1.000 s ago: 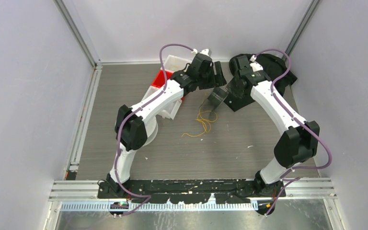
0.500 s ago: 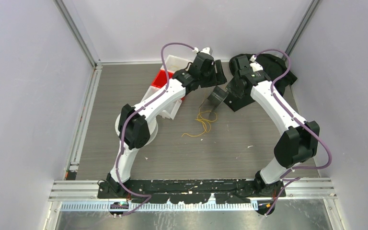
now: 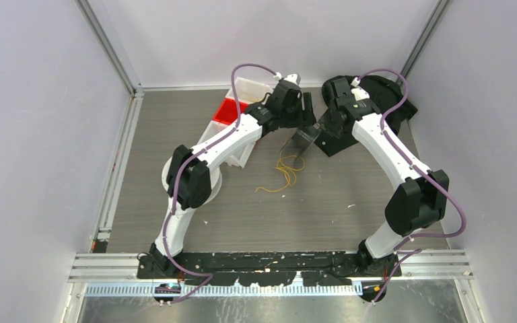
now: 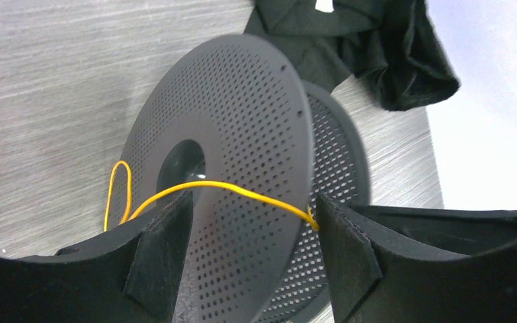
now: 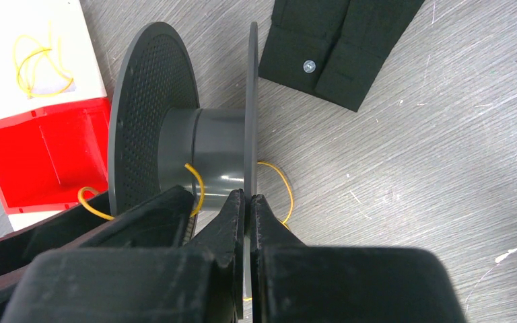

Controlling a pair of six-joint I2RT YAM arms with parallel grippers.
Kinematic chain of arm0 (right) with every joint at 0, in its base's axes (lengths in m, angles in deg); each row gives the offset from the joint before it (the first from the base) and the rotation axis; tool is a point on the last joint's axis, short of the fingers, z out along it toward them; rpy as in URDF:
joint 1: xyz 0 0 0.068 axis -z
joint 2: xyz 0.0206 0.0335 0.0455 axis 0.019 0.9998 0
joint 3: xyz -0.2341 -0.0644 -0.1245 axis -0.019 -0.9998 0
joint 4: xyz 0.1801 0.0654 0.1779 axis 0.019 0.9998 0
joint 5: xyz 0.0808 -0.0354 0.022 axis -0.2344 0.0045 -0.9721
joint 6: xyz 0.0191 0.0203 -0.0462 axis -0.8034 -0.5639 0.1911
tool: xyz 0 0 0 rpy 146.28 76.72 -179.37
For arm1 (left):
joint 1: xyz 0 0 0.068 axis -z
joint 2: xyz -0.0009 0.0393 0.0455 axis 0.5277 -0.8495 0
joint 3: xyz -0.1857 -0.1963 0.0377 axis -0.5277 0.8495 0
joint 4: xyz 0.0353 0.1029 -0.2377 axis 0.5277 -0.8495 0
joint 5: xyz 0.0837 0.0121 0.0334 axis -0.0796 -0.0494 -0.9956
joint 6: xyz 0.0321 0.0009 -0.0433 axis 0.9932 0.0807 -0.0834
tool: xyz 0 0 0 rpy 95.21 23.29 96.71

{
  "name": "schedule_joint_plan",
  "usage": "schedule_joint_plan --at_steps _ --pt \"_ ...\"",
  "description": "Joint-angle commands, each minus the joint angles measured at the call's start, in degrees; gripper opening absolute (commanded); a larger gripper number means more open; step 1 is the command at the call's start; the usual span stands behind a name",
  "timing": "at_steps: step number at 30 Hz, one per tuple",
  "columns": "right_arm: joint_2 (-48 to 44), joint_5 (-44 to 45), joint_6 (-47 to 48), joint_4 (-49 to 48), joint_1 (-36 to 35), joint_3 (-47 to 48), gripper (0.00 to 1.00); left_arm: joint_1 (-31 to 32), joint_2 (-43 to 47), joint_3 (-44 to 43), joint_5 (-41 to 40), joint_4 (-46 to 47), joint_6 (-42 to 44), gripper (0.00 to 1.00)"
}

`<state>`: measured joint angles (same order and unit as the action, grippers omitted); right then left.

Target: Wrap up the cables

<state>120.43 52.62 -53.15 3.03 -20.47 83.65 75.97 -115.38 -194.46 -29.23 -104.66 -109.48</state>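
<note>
A dark grey perforated spool (image 3: pixel 303 139) is tilted above the table, and my right gripper (image 3: pixel 323 129) is shut on the edge of one thin flange (image 5: pixel 250 101). In the right wrist view its fingertips (image 5: pixel 247 196) pinch that flange. A yellow cable (image 5: pixel 198 185) curls round the hub (image 5: pixel 215 145) and trails to a loose tangle of cable (image 3: pixel 284 171) on the table. My left gripper (image 4: pixel 250 229) is open beside the other flange (image 4: pixel 242 121). The cable (image 4: pixel 242 188) stretches across its gap and touches the right finger (image 4: pixel 340 249).
A red bin (image 3: pixel 230 111) and a white bin (image 3: pixel 249 86) stand behind the left arm. The white bin (image 5: pixel 40 60) holds more yellow cord. A black garment (image 5: pixel 336 47) lies on the table just beyond the spool. Walls close in on three sides.
My left gripper has sunk a little. The right gripper, spool and loose cable on the table stay put.
</note>
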Motion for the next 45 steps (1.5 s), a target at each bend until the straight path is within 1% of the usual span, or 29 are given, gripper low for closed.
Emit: schedule_joint_plan --at_steps 1,12,14,16,17,25,26,30,38,45 --pt "0.1 -0.7 -0.7 -1.1 -0.4 2.0 0.01 -0.3 3.0 1.5 0.7 3.2 3.7 0.68" --pt "0.0 -0.7 -0.8 -1.1 -0.4 2.1 0.00 -0.2 2.8 1.7 0.0 3.7 4.5 0.66" --pt "0.0 -0.8 -0.8 -1.1 -0.4 2.2 0.01 -0.2 2.9 1.9 -0.5 3.7 4.7 0.63" --pt "0.0 -0.9 -0.7 -1.1 -0.3 2.2 0.01 -0.2 3.0 2.1 -0.9 3.7 5.0 0.56" --pt "0.0 -0.9 -0.7 -1.1 -0.3 2.2 0.00 -0.2 3.0 2.2 -1.0 3.7 5.0 0.54" --pt "-0.3 -1.1 -0.8 -1.0 -0.4 2.1 0.00 0.1 3.4 2.8 -2.5 4.0 5.8 0.48" --pt "-0.4 -1.3 -1.0 -1.0 -0.4 2.0 0.01 0.2 3.4 2.8 -2.7 4.0 6.4 0.45" --pt "-0.8 -2.2 -1.7 -1.1 -0.4 1.9 0.01 0.9 3.4 2.7 -4.3 4.3 8.7 0.42" --pt "-0.8 -2.3 -2.1 -1.0 -0.4 1.8 0.01 1.9 4.6 4.2 -7.1 5.9 11.7 0.29" --pt "-1.0 -2.6 -2.2 -1.0 -0.4 1.7 0.01 2.0 5.5 5.7 -7.9 6.9 12.9 0.09"
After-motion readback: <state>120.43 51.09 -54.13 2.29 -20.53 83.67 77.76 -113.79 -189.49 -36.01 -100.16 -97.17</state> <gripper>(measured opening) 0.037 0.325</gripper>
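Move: The yellow cable crosses right at my left hand point, about 1 cm to its left and 1 cm down, over the grey spool's left flange. The spool's middle is about 2 cm ahead, 2 cm right and 8 cm below. On the table lie the red bin, some 14 cm ahead and 22 cm left, and the loose cable end, 7 cm back and 3 cm left. From my right hand the crossing cable is about 6 cm left and 1 cm ahead. My left hand first sinks about 1.5 cm over the spool's left flange, one finger either side of it. Then it stays nearly in place and closes from about two thirds to one third open, on the flange rim and the cable, rolling some 15 degrees clockwise seen from behind the hand; the grip effort rises. My right hand keeps its pinch on the other flange. ##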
